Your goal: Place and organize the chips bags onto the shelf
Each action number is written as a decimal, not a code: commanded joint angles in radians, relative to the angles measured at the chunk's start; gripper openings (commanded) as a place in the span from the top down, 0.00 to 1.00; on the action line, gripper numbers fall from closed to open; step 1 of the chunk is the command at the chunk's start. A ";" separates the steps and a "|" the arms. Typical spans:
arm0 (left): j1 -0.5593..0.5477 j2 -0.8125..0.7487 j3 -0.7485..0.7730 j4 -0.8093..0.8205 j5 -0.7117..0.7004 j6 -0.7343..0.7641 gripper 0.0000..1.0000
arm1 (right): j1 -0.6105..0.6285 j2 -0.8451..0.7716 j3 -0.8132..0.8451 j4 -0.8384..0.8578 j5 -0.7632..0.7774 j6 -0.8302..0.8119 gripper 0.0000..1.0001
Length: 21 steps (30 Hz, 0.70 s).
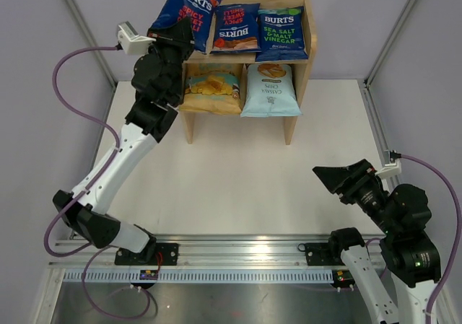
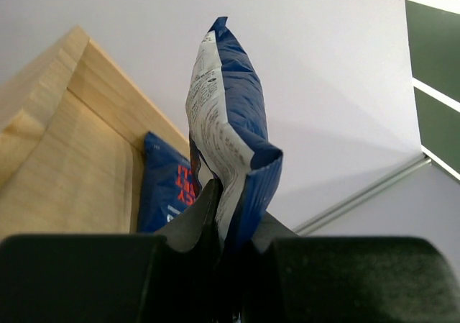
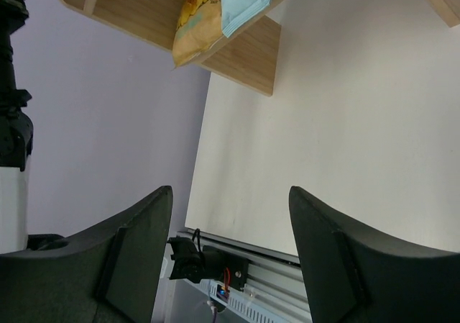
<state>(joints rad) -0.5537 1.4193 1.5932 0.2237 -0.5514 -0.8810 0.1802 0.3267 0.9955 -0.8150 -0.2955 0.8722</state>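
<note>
The wooden shelf (image 1: 302,71) stands at the back of the table. On its upper tier lean two dark blue BURTS bags, one in the middle (image 1: 235,28) and one at the right (image 1: 282,34). A third BURTS bag (image 1: 185,6) hangs tilted over the upper tier's left end, and my left gripper (image 1: 175,37) is shut on its lower edge. The left wrist view shows that bag (image 2: 228,114) edge-on between the fingers (image 2: 203,211). The lower tier holds a yellow-and-teal bag (image 1: 211,87) and a pale blue cassava bag (image 1: 271,89). My right gripper (image 1: 333,177) is open and empty near the table's front right.
The shelf's left side panel (image 2: 54,150) is close beside the held bag. A metal rail (image 1: 231,248) with both arm bases runs along the near edge. White frame posts (image 1: 81,24) stand at the back corners. Bare white table (image 1: 238,180) lies between the shelf and the arms.
</note>
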 commanded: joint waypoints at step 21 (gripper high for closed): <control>0.032 0.213 0.156 0.063 -0.133 0.100 0.86 | 0.005 -0.032 0.042 -0.006 -0.111 -0.018 0.27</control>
<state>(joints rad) -0.5278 1.6176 1.7454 0.2340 -0.6613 -0.7601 0.1814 0.3061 1.0134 -0.8364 -0.3679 0.8642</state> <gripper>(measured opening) 0.144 0.732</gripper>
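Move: The left hand holds the last chilli bag and takes it to the free left end of the top shelf, about 10 cm ahead, 2 cm right and 5 cm below. The chilli bag already on the shelf is some 8 cm ahead, 15 cm right and 6 cm below; the sea salt bag lies about 8 cm ahead, 29 cm right and 6 cm below. From the right hand the free spot is roughly 38 cm ahead, 31 cm left and 16 cm above. The left hand, still pinching the bag, goes about 6 cm forward and finally down towards the free shelf end. ##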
